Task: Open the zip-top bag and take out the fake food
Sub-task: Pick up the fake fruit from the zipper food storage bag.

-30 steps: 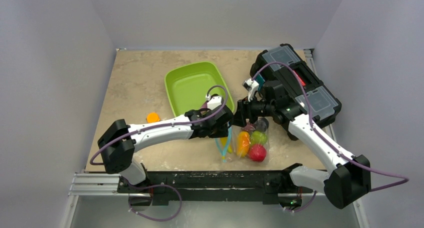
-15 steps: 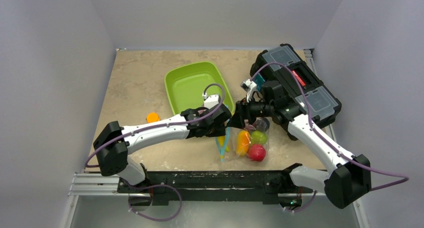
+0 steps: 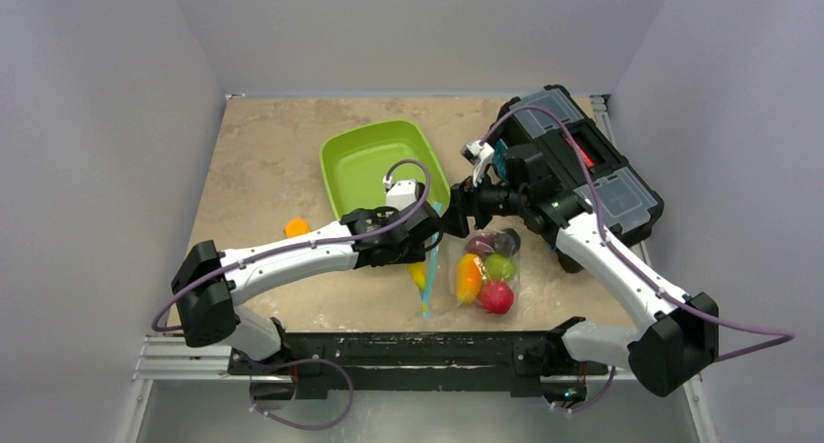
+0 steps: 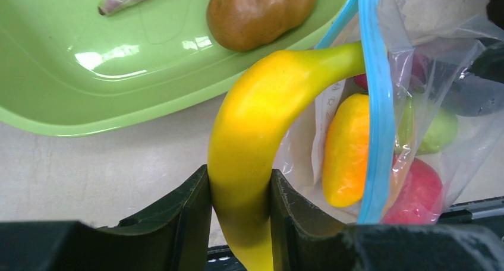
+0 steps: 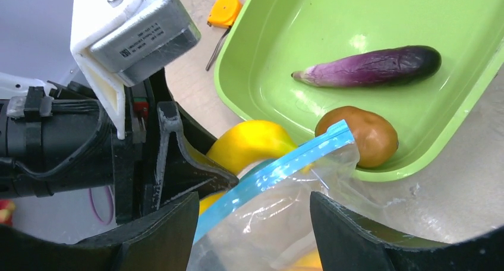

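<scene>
The clear zip-top bag (image 3: 486,268) lies near the front edge, its blue strip (image 4: 377,104) open toward the green tray (image 3: 360,152). My left gripper (image 4: 241,191) is shut on a yellow banana (image 4: 261,134), whose far end still pokes into the bag's mouth. An orange piece (image 3: 469,276), a green pear (image 3: 501,265) and a red apple (image 3: 497,295) sit inside the bag. My right gripper (image 5: 252,214) is open astride the bag's mouth, its fingers (image 5: 350,226) clear of the film. A purple eggplant (image 5: 368,66) and a brown piece (image 5: 359,134) lie in the tray.
A black toolbox (image 3: 583,161) fills the back right, close behind the right arm. A small orange block (image 3: 296,227) lies left of the tray, beside the left forearm. The two grippers are almost touching at the tray's near right corner.
My left gripper has drawn back to the left with the banana, sliding it partly out of the bag. The right gripper has shifted up-left toward the tray and opened a little wider.
</scene>
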Action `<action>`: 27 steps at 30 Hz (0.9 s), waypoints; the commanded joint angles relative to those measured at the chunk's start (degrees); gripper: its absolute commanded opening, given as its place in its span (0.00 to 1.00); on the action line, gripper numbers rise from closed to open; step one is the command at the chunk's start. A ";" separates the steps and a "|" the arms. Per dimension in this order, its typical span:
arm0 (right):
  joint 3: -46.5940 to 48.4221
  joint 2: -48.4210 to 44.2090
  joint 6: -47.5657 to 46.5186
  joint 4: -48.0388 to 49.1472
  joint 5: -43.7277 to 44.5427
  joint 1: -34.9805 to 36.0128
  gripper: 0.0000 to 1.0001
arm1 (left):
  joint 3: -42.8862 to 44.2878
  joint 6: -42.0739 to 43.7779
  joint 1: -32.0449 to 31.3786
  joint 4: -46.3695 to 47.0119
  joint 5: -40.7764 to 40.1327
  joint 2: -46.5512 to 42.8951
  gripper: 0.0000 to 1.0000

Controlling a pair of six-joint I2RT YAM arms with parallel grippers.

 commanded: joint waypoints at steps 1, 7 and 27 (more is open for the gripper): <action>2.29 -1.77 -1.43 0.91 -2.60 -1.63 0.69 | 3.19 4.86 -0.28 -4.05 -6.01 -2.98 0.00; 0.66 -3.90 -3.85 -0.13 -3.22 -4.72 0.69 | 5.49 11.76 -0.27 -7.37 -9.21 -1.08 0.00; -4.71 -9.31 -25.00 -8.96 -17.62 -13.65 0.71 | 5.66 34.21 8.06 -3.78 -6.12 -2.38 0.00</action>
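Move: The green tray, where the held banana is going, has its middle about 15 cm ahead of the left gripper, 6 cm left and 11 cm down; in it the potato lies 7 cm straight ahead and the eggplant 11 cm ahead, 4 cm left. The bag mouth is 4 cm right, 1 cm back. From the empty right gripper the fruit-filled bag lies about 9 cm back, 6 cm right and 16 cm down. Draw the banana's stem out of the bag's blue mouth with the left gripper, keeping its pinch: go left about 7 cm, forward and a little up, towards the tray, rolling the hand's left side up some 25 degrees. Meanwhile swing the right gripper, still open, some 5 cm right towards the bag of fruit, rising slightly and then sinking again. ##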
